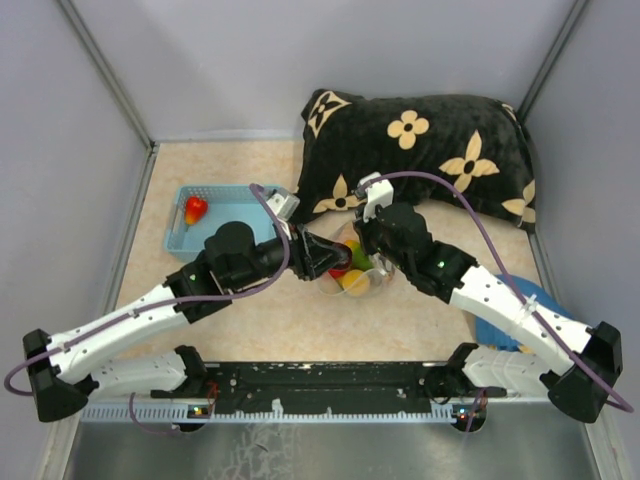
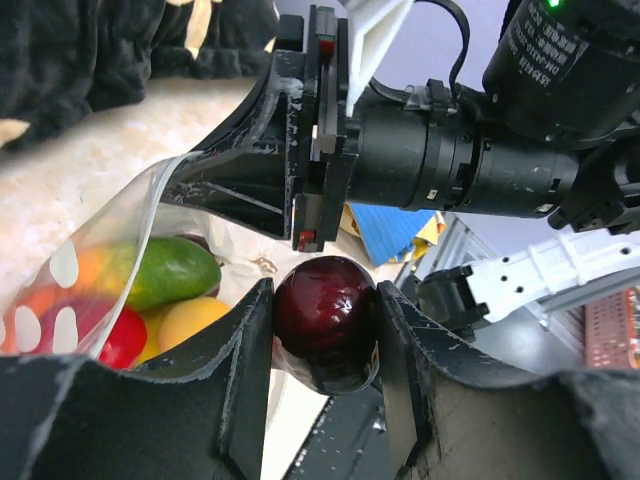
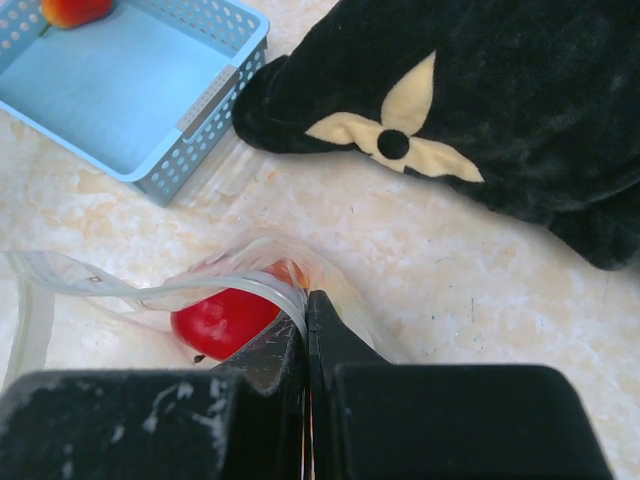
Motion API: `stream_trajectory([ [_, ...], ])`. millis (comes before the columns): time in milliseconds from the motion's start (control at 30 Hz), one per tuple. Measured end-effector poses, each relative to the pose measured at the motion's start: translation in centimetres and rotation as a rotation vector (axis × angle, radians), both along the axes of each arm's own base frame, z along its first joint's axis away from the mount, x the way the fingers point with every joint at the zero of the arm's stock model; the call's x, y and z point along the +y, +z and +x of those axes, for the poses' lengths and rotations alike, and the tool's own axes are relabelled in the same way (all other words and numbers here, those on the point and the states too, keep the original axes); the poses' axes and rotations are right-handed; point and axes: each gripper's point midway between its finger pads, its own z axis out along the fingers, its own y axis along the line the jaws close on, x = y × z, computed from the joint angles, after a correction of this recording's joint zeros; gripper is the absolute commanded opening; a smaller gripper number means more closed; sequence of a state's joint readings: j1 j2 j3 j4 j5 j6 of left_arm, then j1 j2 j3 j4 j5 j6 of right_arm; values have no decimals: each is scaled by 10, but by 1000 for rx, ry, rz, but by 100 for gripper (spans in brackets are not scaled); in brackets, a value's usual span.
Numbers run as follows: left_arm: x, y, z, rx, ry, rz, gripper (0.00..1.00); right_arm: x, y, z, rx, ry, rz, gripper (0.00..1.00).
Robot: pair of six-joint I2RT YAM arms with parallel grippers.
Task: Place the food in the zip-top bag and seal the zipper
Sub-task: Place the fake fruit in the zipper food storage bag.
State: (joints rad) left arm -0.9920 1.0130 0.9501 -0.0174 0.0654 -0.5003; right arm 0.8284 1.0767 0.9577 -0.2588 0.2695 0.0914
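My left gripper point(image 2: 326, 300) is shut on a dark brown-red round toy fruit point(image 2: 326, 335), held just outside the mouth of the zip-top bag point(image 2: 95, 255). The clear, white-dotted bag lies at mid-table point(image 1: 358, 283) and holds a green point(image 2: 170, 270), a yellow point(image 2: 195, 318) and a red piece of food point(image 3: 222, 320). The zipper point(image 3: 200, 287) is pinched in my shut right gripper point(image 3: 307, 300), which lifts that side so the mouth gapes. From above the two grippers, left point(image 1: 325, 256) and right point(image 1: 374, 255), meet over the bag. One red-orange fruit point(image 1: 196, 208) lies in the basket.
A light blue plastic basket point(image 1: 240, 205) stands at the back left. A black pillow with cream flowers point(image 1: 420, 150) fills the back right, close behind the bag. A blue cloth point(image 1: 500, 330) lies under the right arm. Grey walls enclose the table.
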Motion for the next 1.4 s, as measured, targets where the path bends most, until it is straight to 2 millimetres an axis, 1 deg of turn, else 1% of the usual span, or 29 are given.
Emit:
stream_trajectory([
  [100,-11,-5,1,-60,12,12,36,1,0,-1,5,4,6,0],
  [167,-16,-13,6,-90,34,33,35,2,0,-1,6,5,9,0],
  [200,-17,-21,10,-109,52,54,36,2,0,-1,7,6,10,0],
  [267,-17,-29,16,-129,77,74,37,2,0,-1,9,7,12,0],
  [433,-14,-56,31,-208,139,138,38,4,0,-3,15,15,20,0],
  [633,-21,-73,42,-272,157,167,39,6,1,-4,20,24,32,0],
  [767,-29,-85,51,-295,174,191,45,7,1,-5,21,29,35,0],
  [900,-30,-100,61,-301,211,236,57,7,1,-5,22,31,39,0],
  [967,-29,-102,65,-305,231,248,61,8,1,-5,24,31,42,0],
  [1067,-27,-100,68,-312,256,247,68,7,2,-6,23,31,44,0],
  [1233,-24,-97,70,-316,276,238,74,7,5,-6,17,30,50,0],
  [1333,-21,-92,68,-316,277,230,79,7,5,-6,17,29,52,0],
  [1400,-16,-85,65,-313,278,219,81,7,5,-6,17,29,53,0],
])
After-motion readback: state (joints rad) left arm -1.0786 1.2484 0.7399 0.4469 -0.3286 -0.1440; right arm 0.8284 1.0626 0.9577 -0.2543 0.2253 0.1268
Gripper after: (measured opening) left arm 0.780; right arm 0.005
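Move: The left hand already holds the plum. The zipper bag's fruit heap lies about 7 cm ahead of it, 3 cm right and 16 cm below. In the bag, the avocado is some 10 cm ahead and 6 cm right, the yellow ball 4 cm ahead and 4 cm right. From the right hand, still pinching the rim, the bag's middle is about 4 cm back, 2 cm left and 9 cm down. Left hand sinks about 10 cm and 7 forward, releasing the plum into the bag the right still holds. ##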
